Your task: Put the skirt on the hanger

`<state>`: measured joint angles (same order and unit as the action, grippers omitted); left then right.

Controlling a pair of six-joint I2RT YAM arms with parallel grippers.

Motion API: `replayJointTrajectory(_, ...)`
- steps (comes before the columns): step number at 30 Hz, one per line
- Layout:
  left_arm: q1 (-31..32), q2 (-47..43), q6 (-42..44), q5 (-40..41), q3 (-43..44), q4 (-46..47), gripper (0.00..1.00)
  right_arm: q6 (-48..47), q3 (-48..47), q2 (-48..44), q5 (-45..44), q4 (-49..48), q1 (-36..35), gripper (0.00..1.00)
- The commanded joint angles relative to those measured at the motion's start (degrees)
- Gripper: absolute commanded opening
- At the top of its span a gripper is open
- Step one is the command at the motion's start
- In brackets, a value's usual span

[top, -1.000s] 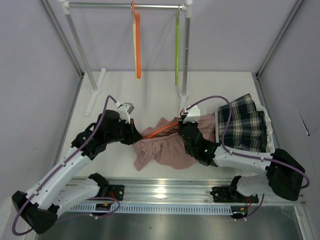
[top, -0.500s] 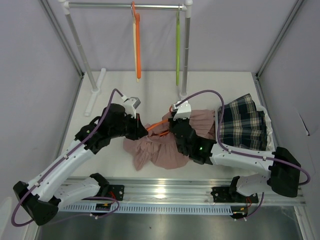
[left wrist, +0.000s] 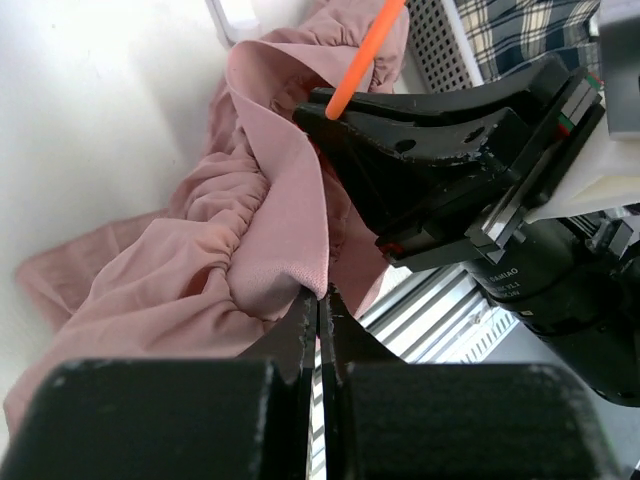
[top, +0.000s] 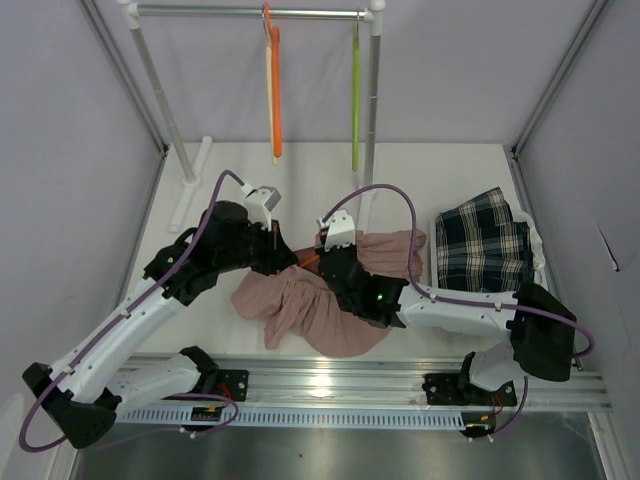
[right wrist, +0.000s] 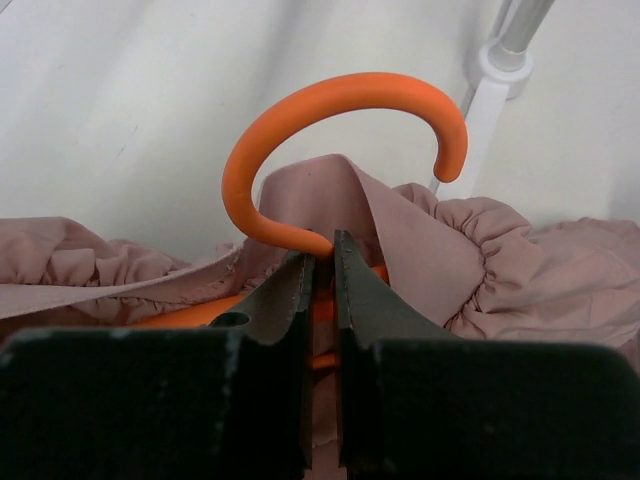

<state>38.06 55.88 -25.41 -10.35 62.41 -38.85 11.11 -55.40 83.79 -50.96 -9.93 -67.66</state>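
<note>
The plaid skirt [top: 485, 242] lies bunched in a white basket at the right of the table, untouched; a corner of it shows in the left wrist view [left wrist: 520, 25]. A thin pale hanger [top: 268, 100] seems to hang edge-on against an orange one on the rail. My left gripper [top: 290, 262] [left wrist: 320, 295] is shut on the edge of a pink ruffled garment [top: 310, 300] [left wrist: 270, 200]. My right gripper [top: 322, 258] [right wrist: 322, 262] is shut on the neck of an orange hanger [right wrist: 330, 110] just below its hook, with pink fabric draped round it.
A clothes rail [top: 250, 12] stands at the back with an orange hanger [top: 275, 90] and a lime-green hanger [top: 354, 100]. White cloth [top: 541, 270] lies under the plaid skirt. Walls close in left and right. A metal track [top: 330, 375] runs along the near edge.
The right arm has moved left, dragging the pink garment and the orange hanger with it. The right arm still reaches across the near edge of the plaid skirt. Both grips stay shut.
</note>
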Motion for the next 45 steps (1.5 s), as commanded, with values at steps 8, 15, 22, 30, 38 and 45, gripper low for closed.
replayJointTrajectory(8, 1.1, 1.1, 3.3, 5.2, -1.8, 0.6, 0.00, 5.2, -7.8, -2.0, 4.8, 4.1, -2.6, 0.00)
replayJointTrajectory(15, 2.2, 0.3, 8.2, 6.7, -0.4, 0.5, 0.10, 7.2, -8.1, -3.8, 8.7, 7.6, -2.4, 0.00)
replayJointTrajectory(22, 3.5, 0.2, 12.7, 3.4, -1.2, 2.2, 0.36, 7.5, -8.1, -6.1, 10.3, 9.5, -1.8, 0.00)
replayJointTrajectory(30, 4.7, -0.4, 16.6, 2.6, -2.6, 4.0, 0.42, 8.6, -8.3, -8.0, 15.4, 12.3, 0.2, 0.00)
replayJointTrajectory(38, 5.2, -1.8, 20.2, -0.5, -2.7, 4.0, 0.48, 9.2, -8.1, -9.4, 17.0, 13.4, 1.2, 0.00)
replayJointTrajectory(45, 6.0, -1.7, 21.2, -4.8, -4.8, 5.2, 0.54, 8.9, -9.0, -9.6, 17.7, 14.1, 1.7, 0.00)
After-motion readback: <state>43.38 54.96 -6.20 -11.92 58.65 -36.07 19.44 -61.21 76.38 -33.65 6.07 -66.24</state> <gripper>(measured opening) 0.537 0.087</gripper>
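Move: The left hand pinches the skirt's waistband edge; the hanger's neck, which it works beside, lies about 4 cm ahead and 6 cm right of it, near its height, with the skirt's body some 9 cm back, 3 cm right and 10 cm below. The right hand already grips that neck; the pinched edge is about 4 cm back and 6 cm left of it, and the rack foot about 7 cm ahead, 9 cm right, well below. Left dips about 3 cm and opens, releasing the waistband, while right draws the hanger back and up. ##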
